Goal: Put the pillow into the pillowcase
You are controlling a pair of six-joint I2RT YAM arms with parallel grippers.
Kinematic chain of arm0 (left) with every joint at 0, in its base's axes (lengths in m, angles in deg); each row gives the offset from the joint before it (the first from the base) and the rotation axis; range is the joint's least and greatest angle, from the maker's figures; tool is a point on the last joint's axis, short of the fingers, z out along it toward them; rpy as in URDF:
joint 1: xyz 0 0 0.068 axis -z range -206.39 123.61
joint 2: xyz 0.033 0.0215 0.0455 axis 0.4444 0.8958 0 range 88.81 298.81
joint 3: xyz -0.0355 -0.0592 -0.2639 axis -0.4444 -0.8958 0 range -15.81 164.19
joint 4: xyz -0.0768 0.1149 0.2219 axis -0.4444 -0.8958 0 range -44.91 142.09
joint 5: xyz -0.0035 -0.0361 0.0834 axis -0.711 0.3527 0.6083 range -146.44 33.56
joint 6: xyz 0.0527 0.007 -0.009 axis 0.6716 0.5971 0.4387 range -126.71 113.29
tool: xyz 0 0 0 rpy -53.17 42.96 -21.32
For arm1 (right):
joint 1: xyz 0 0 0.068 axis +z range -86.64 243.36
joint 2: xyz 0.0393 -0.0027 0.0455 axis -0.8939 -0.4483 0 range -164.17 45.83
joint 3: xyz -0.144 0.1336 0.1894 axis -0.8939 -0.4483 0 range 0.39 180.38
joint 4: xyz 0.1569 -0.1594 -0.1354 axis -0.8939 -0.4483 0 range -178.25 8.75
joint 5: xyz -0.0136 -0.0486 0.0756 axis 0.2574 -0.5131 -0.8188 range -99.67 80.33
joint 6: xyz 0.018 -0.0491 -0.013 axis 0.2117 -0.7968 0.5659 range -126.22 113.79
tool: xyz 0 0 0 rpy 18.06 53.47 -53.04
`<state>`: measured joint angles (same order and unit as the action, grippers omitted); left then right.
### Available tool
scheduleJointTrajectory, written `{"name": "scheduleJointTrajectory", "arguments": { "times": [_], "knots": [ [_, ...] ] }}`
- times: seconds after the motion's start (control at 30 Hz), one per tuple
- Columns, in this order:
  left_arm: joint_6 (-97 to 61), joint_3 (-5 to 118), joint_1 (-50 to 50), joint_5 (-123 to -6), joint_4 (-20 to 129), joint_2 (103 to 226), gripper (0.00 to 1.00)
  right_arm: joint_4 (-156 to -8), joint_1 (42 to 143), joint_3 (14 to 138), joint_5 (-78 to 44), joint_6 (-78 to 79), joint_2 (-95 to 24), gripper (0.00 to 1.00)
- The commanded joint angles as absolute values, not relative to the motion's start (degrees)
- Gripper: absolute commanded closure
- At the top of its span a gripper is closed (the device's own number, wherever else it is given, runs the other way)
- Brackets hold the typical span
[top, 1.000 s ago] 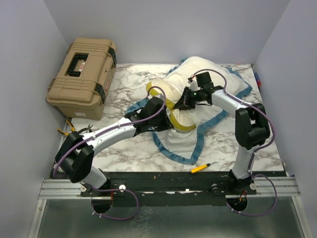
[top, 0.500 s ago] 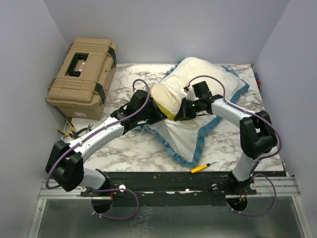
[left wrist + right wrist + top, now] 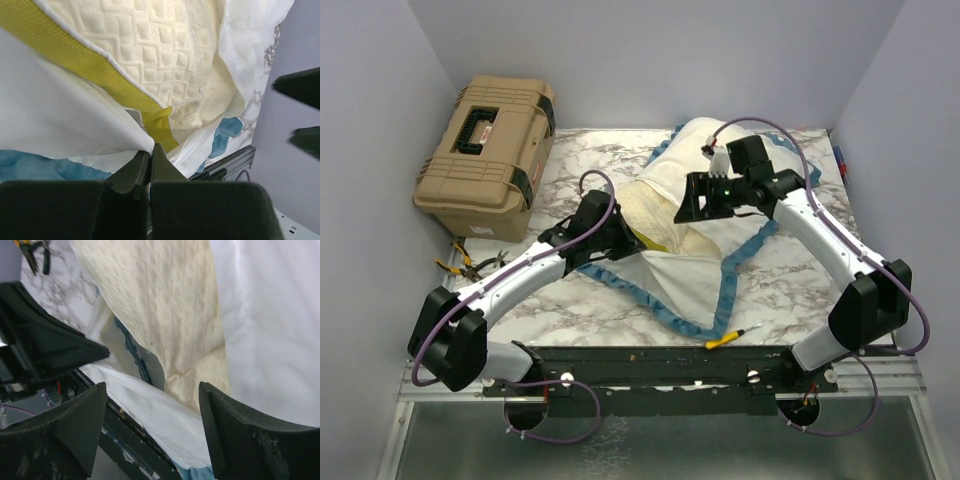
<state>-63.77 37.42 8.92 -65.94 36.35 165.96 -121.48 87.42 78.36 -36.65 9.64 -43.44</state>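
The cream quilted pillow (image 3: 655, 205) with its mustard band (image 3: 80, 60) lies at mid-table, its far end inside the pillowcase (image 3: 685, 275). The case shows a white inside and blue ruffled trim. My left gripper (image 3: 630, 243) is shut on the white edge of the pillowcase (image 3: 65, 115) at the mouth, just under the pillow's yellow band; its fingertips meet (image 3: 149, 150). My right gripper (image 3: 691, 203) hangs open above the pillow (image 3: 165, 305) with nothing between its fingers (image 3: 152, 390); the white pillowcase fabric (image 3: 270, 315) lies to its right.
A tan hard case (image 3: 485, 155) stands at the back left. Pliers (image 3: 455, 263) lie beside its front corner. A yellow-handled screwdriver (image 3: 730, 338) rests near the front edge. The pillowcase's blue trim (image 3: 725, 290) trails toward the front.
My right gripper has opened, let go of the pillow and lifted back toward the far right. My left gripper stays shut on the case edge, drawn slightly left.
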Motion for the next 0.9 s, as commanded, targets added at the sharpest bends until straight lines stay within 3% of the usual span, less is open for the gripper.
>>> {"name": "scheduleJointTrajectory", "arguments": {
  "times": [0.0, 0.3, 0.47, 0.7, 0.87],
  "knots": [
    [-63.2, 35.4, 8.6, -64.7, 35.6, 163.1, 1.0, -117.7, 87.7, 83.5, -35.2, 9.0, -44.1, 0.21],
    [-64.8, 33.1, 8.7, -63.4, 35.6, 161.7, 1.0, -108.4, 91.2, 95.5, -48.2, 13.5, -58.9, 0.31],
    [-66.2, 31.1, 8.6, -62.9, 35.6, 160.0, 1.0, -107.3, 95.8, 101.7, -49.2, 15.3, -66.9, 0.31],
    [-67.4, 28.7, 8.6, -61.4, 35.6, 156.8, 1.0, -105.9, 97.9, 100.8, -50.0, 19.0, -73.0, 0.6],
    [-67.3, 28.5, 8.6, -57.1, 33.1, 154.0, 1.0, -117.2, 97.9, 100.8, -32.3, 15.8, -73.5, 0.69]
  ]
}}
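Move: The bare left end of the pillow, with its yellow border, lies about 16 cm to the right hand's left, 4 cm ahead and 8 cm below. The pillowcase rim pinched by the left hand is roughly 13 cm left and 7 cm back of the right hand, 4 cm lower; the bend of the blue hem is about 11 cm right, 9 cm back and 13 cm down. From the left hand the pillow end is some 11 cm ahead, 3 cm left and 4 cm lower. The empty right hand lifts about 5 cm as it reaches forward, then swings some 15 cm left over the bare pillow and sinks towards its yellow-edged left end, the wide-open fingers narrowing by more than half until the tips are close around the edge. Meanwhile the left hand keeps its pinch on the pillowcase rim and eases it 3 to 4 cm left and back, slightly down. ##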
